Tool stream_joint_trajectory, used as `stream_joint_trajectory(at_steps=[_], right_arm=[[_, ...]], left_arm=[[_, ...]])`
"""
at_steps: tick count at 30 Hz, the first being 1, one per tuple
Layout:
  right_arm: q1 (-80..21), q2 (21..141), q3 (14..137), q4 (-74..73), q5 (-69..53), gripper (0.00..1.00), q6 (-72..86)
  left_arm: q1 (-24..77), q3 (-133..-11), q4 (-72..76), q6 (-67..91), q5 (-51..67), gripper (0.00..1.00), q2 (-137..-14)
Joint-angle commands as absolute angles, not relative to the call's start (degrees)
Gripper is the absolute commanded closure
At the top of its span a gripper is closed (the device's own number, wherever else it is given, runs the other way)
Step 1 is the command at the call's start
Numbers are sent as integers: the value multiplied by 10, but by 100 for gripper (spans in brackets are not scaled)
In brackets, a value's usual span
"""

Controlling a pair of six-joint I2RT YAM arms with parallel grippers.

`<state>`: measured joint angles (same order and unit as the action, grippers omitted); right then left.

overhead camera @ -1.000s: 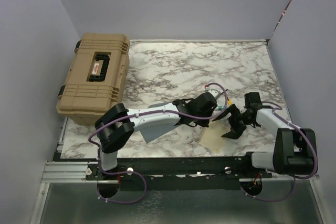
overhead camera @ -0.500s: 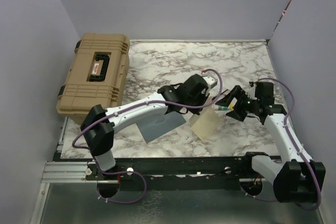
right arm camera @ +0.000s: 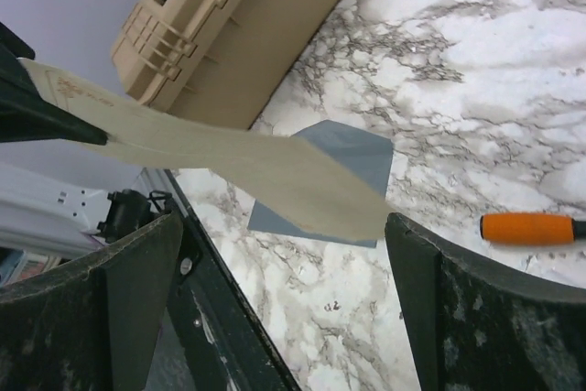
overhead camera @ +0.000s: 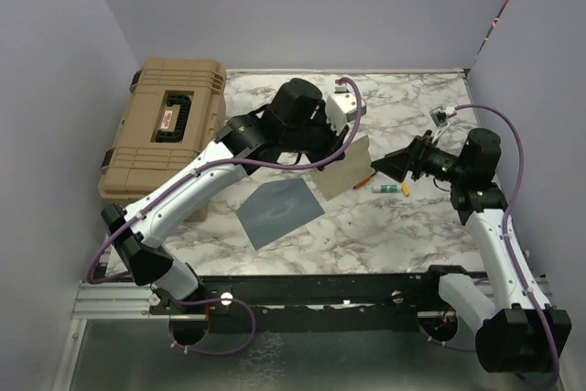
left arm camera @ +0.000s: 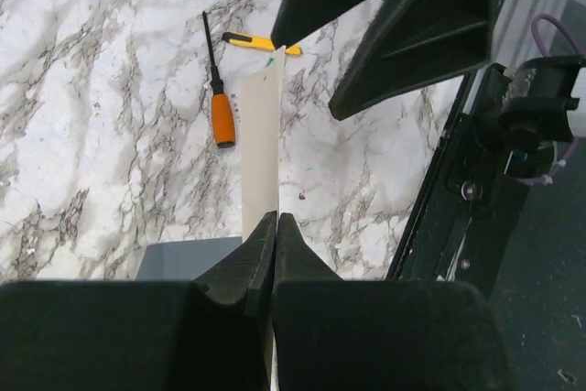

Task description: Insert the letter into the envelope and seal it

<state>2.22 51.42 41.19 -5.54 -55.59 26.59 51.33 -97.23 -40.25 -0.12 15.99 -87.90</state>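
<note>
The cream-beige letter [overhead camera: 344, 169] hangs in the air above the table, and my left gripper [overhead camera: 337, 144] is shut on its upper edge. In the left wrist view the letter [left arm camera: 261, 144] runs edge-on out of my left gripper [left arm camera: 276, 219]. The grey-blue envelope [overhead camera: 279, 211] lies flat on the marble below and left of the letter. My right gripper [overhead camera: 396, 165] stands open just right of the letter, holding nothing. Its view shows the letter [right arm camera: 229, 167] slanting across above the envelope [right arm camera: 359, 150], with the free lower corner between the fingers [right arm camera: 137, 299] of my right gripper [right arm camera: 284, 222].
A tan hard case [overhead camera: 166, 131] sits at the left of the marble table [overhead camera: 412, 103]. An orange-handled screwdriver [overhead camera: 363, 180] and a small white tube [overhead camera: 392, 189] lie under the right gripper. Grey walls close in three sides. The black front rail [overhead camera: 320, 288] runs along the near edge.
My left arm has lifted the letter from the table's front up and back, over the envelope. My right arm has risen and moved toward the table's far side, still open.
</note>
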Motion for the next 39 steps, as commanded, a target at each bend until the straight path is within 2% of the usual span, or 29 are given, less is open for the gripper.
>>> stream_joint_trajectory(at_steps=[1,6,9,12,20,22,24,34,35,36,37,39], right_arm=[[14,547,435,21,-630,3,213],[-27,583,451,16,-687,5,164],[-64,589,462,-39,-719,7,124],[-89,594,466,-66,-737,14,108],[-93,601,468,-46,-747,55,145],[-93,609,476,-43,-742,80,153],[-93,616,481,-29,-730,98,167],[-93,623,457,180,-566,100,302],[-93,625,460,190,-557,100,306],[-93,627,466,196,-550,100,307],[-93,629,473,200,-545,100,306],[-93,631,491,203,-537,100,300]], left_arm=[[507,-1026,-494,-73,212,100,-875],[504,-1043,-496,-84,225,100,-860],[503,-1049,-495,-84,227,100,-856],[502,-1051,-488,-82,221,100,-851],[497,-1061,-471,-83,214,100,-830],[496,-1060,-462,-83,213,100,-826],[496,-1060,-456,-84,214,100,-824],[490,-1079,-447,-94,203,100,-824],[490,-1083,-447,-94,199,95,-824],[490,-1087,-447,-95,196,80,-821],[490,-1091,-447,-95,194,50,-820],[490,-1098,-442,-92,192,17,-815]])
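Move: The letter hangs from the left hand's closed fingers, its middle some 3 cm right, 2 cm back and 3 cm below them; the open right gripper waits about 12 cm to their right, level fore-and-aft and 4 cm lower. From the right hand the letter's middle lies 9 cm left, 2 cm back and roughly level. On the table 25 cm below, the envelope is 23 cm left and 5 cm back, the screwdriver 5 cm straight ahead. The letter's free corner is taken by the right hand, which goes about 6 cm left and 5 cm back, turning some 30 degrees counter-clockwise, and shuts its fingers on it. The left hand meanwhile raises the letter, easing slightly left, then begins opening and lets go; the right, still gripping, swings forward again about 6 cm and rises a little. ##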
